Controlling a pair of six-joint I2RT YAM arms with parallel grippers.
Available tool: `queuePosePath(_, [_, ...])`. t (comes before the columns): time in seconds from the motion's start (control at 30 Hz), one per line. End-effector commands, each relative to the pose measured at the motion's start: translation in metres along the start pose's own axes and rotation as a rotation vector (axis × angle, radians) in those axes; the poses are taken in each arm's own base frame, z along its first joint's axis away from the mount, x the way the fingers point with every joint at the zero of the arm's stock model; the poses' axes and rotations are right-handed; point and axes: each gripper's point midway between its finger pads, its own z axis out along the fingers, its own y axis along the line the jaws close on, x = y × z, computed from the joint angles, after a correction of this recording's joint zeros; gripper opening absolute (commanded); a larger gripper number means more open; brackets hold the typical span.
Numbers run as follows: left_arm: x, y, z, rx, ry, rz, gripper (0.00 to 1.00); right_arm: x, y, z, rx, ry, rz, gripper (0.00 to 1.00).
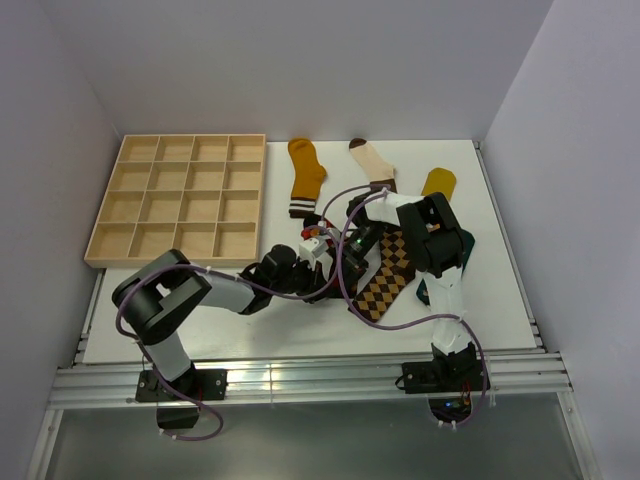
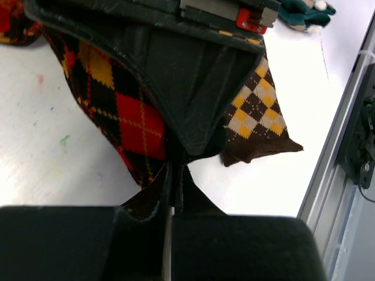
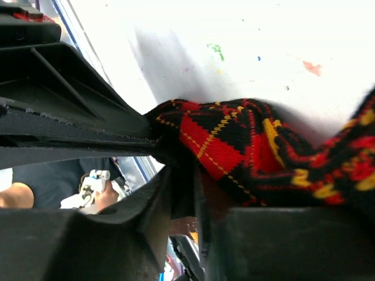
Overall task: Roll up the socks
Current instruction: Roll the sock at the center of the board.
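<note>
A red and black argyle sock (image 2: 132, 120) lies bunched at the table's middle, between both grippers. My left gripper (image 2: 174, 172) is shut on its dark edge. My right gripper (image 3: 196, 170) pinches a dark fold of the same sock (image 3: 228, 146), its jaws nearly together. In the top view the two grippers meet, left (image 1: 318, 272) and right (image 1: 345, 252). A brown and orange argyle sock (image 1: 385, 282) lies flat beside them. Further back lie a mustard sock (image 1: 305, 175), a cream sock (image 1: 372, 165) and a yellow sock (image 1: 438, 182). A teal sock (image 2: 304, 14) shows partly.
A wooden tray (image 1: 180, 195) with many compartments stands at the back left. A metal rail (image 2: 343, 129) runs along the table's near edge, close to the left gripper. White walls enclose the table on three sides.
</note>
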Motion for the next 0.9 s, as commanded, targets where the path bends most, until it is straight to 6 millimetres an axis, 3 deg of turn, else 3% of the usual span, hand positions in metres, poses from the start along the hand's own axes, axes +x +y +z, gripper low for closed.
queuePosePath(0.0, [-0.014,-0.009,-0.009,-0.025,-0.039,-0.031,0.00,-0.020,-0.008,-0.014,0.096,-0.068,-0.076,0.30])
queuePosePath(0.13, [-0.002,-0.004,-0.018,-0.113,0.010,-0.060,0.00,-0.032,-0.008,-0.022,0.144,-0.106,-0.114,0.38])
queuePosePath(0.3, [-0.004,-0.004,-0.034,-0.202,0.044,-0.105,0.00,-0.043,-0.006,-0.033,0.201,-0.150,-0.163,0.48])
queuePosePath(0.53, [0.001,-0.005,-0.062,-0.299,0.084,-0.160,0.00,-0.051,0.007,-0.026,0.226,-0.153,-0.256,0.50])
queuePosePath(0.7, [0.002,-0.001,-0.053,-0.338,0.121,-0.204,0.00,-0.050,0.010,-0.031,0.285,-0.203,-0.298,0.49])
queuePosePath(0.77, [0.000,0.002,-0.044,-0.360,0.153,-0.214,0.00,-0.061,0.011,-0.045,0.358,-0.286,-0.339,0.49])
queuePosePath(0.8, [-0.011,-0.001,-0.039,-0.358,0.146,-0.213,0.00,-0.055,0.007,-0.043,0.370,-0.296,-0.324,0.48])
queuePosePath(0.87, [-0.002,0.007,-0.033,-0.402,0.203,-0.223,0.00,-0.064,0.008,-0.063,0.413,-0.387,-0.330,0.47])
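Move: Between the two hands is the sock at the center, its cuff end still in the left fingers and also between the right fingers. Its middle lies about 6 cm ahead and 1 cm left of the left hand, and roughly 6 cm ahead and 6 cm left of the right hand, slightly below both. The brown argyle sock's middle is some 9 cm right and 2 cm ahead of the right hand; the orange sock's is about 25 cm ahead and 6 cm left of the left hand. Opening to about half, the right fingers let go of the sock, and that hand goes about 3.5 cm forward along its right side, ending a little higher with fingers tipped some 25 degrees more steeply down. The left stays shut on the cuff corner, draws it about 5 cm left, slightly back and up, then eases back a centimetre or so to the right, forward and down, its fingers turning more downward. ##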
